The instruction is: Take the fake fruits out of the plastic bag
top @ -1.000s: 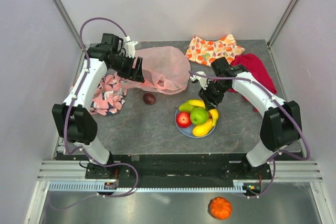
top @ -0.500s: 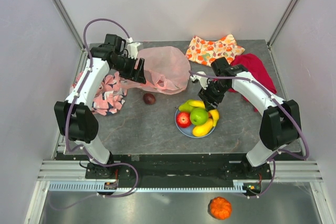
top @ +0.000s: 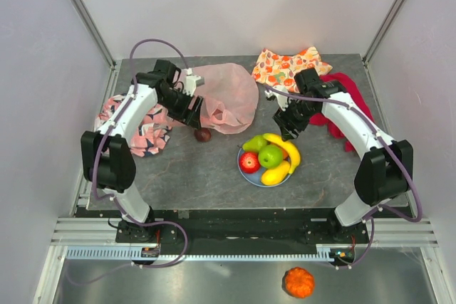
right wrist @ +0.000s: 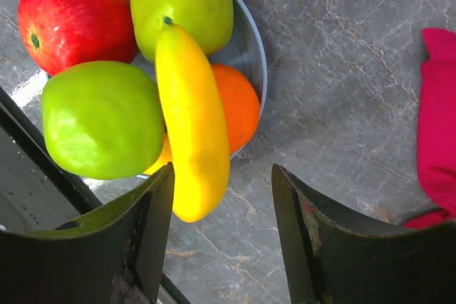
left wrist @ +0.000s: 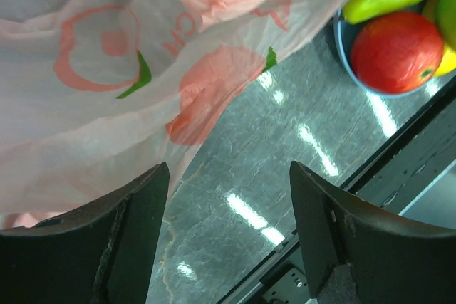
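The pink plastic bag (top: 226,96) lies crumpled at the back middle of the table, its printed side filling the left wrist view (left wrist: 107,69). My left gripper (top: 192,109) (left wrist: 228,172) hovers open over its near left edge, with only bare table between the fingers. A dark purple fruit (top: 203,134) lies just below it on the table. The blue plate (top: 242,169) (right wrist: 256,40) holds a red apple (right wrist: 75,16), green apple (right wrist: 100,119), pear (right wrist: 182,8), orange (right wrist: 239,101) and banana (right wrist: 192,126). My right gripper (top: 288,123) (right wrist: 222,172) is open and empty just behind the plate.
A fruit-print orange cloth (top: 288,67) lies at the back right, with a red cloth (top: 343,94) beside my right arm. A pink-and-black patterned cloth (top: 139,127) sits under my left arm. An orange pumpkin toy (top: 298,282) lies off the table in front.
My right gripper opened wider and drew back from the plate, leaving the banana lying across the other fruits. My left gripper moved nearer and rightward along the bag's edge toward the purple fruit.
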Available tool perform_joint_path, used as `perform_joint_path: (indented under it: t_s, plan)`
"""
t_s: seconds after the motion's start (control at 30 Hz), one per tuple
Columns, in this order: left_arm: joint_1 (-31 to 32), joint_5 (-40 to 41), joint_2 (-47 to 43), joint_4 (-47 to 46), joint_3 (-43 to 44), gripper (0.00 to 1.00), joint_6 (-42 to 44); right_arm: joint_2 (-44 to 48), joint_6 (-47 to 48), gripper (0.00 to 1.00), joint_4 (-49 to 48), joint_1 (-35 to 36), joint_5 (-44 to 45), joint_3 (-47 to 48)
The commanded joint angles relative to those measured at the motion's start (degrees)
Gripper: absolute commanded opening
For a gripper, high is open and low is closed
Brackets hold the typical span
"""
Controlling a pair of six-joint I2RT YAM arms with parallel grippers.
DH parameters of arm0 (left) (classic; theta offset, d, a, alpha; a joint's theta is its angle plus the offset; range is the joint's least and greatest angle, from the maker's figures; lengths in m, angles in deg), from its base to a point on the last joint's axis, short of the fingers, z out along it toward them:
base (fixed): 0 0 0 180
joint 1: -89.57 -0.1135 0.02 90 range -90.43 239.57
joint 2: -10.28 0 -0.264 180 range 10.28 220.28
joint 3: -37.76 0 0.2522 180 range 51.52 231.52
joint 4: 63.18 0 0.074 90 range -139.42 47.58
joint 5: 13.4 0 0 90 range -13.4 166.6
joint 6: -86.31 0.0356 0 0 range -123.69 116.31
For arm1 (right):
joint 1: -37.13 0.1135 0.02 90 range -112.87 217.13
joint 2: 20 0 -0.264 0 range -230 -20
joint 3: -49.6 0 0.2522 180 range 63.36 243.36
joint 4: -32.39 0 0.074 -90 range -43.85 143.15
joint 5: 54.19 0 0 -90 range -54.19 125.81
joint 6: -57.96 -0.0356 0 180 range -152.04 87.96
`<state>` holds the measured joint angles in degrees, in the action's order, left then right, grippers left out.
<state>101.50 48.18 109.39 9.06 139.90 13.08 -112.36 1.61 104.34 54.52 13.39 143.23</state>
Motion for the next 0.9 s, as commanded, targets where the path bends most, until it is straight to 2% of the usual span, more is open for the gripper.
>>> perform_joint_path:
  t_s: [0.0, 0.1, 0.23, 0.43, 0.57, 0.87]
  plan:
    - [2.6, 1.7, -2.5, -1.7, -3.9, 0.76, 6.2, 1.9, -1.1, 0.64, 1.1, -0.6, -0.4, 1.9]
    - [4.8, 4.4, -2.4, -4.1, -6.7, 0.77, 6.3, 2.0, -1.5, 0.64, 1.0, -1.0, 0.6, 1.4]
    - [6.5, 5.1, -1.8, -4.7, -6.3, 0.76, 4.1, 1.9, -0.8, 0.64, 3.3, -2.4, 2.9, -0.3]
    - [6.5, 10.0, -11.3, -9.5, -9.0, 0.75, 0.7, 4.3, 0.0, 0.64, 3.9, -6.3, 8.2, -10.2]
    - [6.6, 11.5, -15.6, -10.8, -8.9, 0.75, -0.9, 3.3, -2.8, 0.64, 2.6, -6.6, 11.2, -12.8]
    - [6.5, 10.8, -14.2, -10.8, -7.1, 0.75, -2.1, -1.1, -5.2, 0.61, -1.4, -6.6, 17.5, -12.5]
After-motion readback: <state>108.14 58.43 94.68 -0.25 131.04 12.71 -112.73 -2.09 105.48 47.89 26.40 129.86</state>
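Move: The loose banana, which lies across the fruit in the bowl at its right rim, is about 3 cm back and 1 left of the right hand, 6 below; the orange is 2 cm back and 2 left, the green apple 6 back and 6 left, the yellow mango 11 back and 4 left. From the left hand the plum is 1 cm back, 3 right and some 11 down, with the plastic bag's middle 13 ahead and 11 right. Send the open right gripper right about 8 cm while sinking some 7 and drawing back 5, over the bare table just right of the bowl, the fingers swinging nearer to straight down; don't close. Dip the empty, open left gripper down and back about 4 cm above the plum, then lift it some 8 away, tipping its fingers forward. ##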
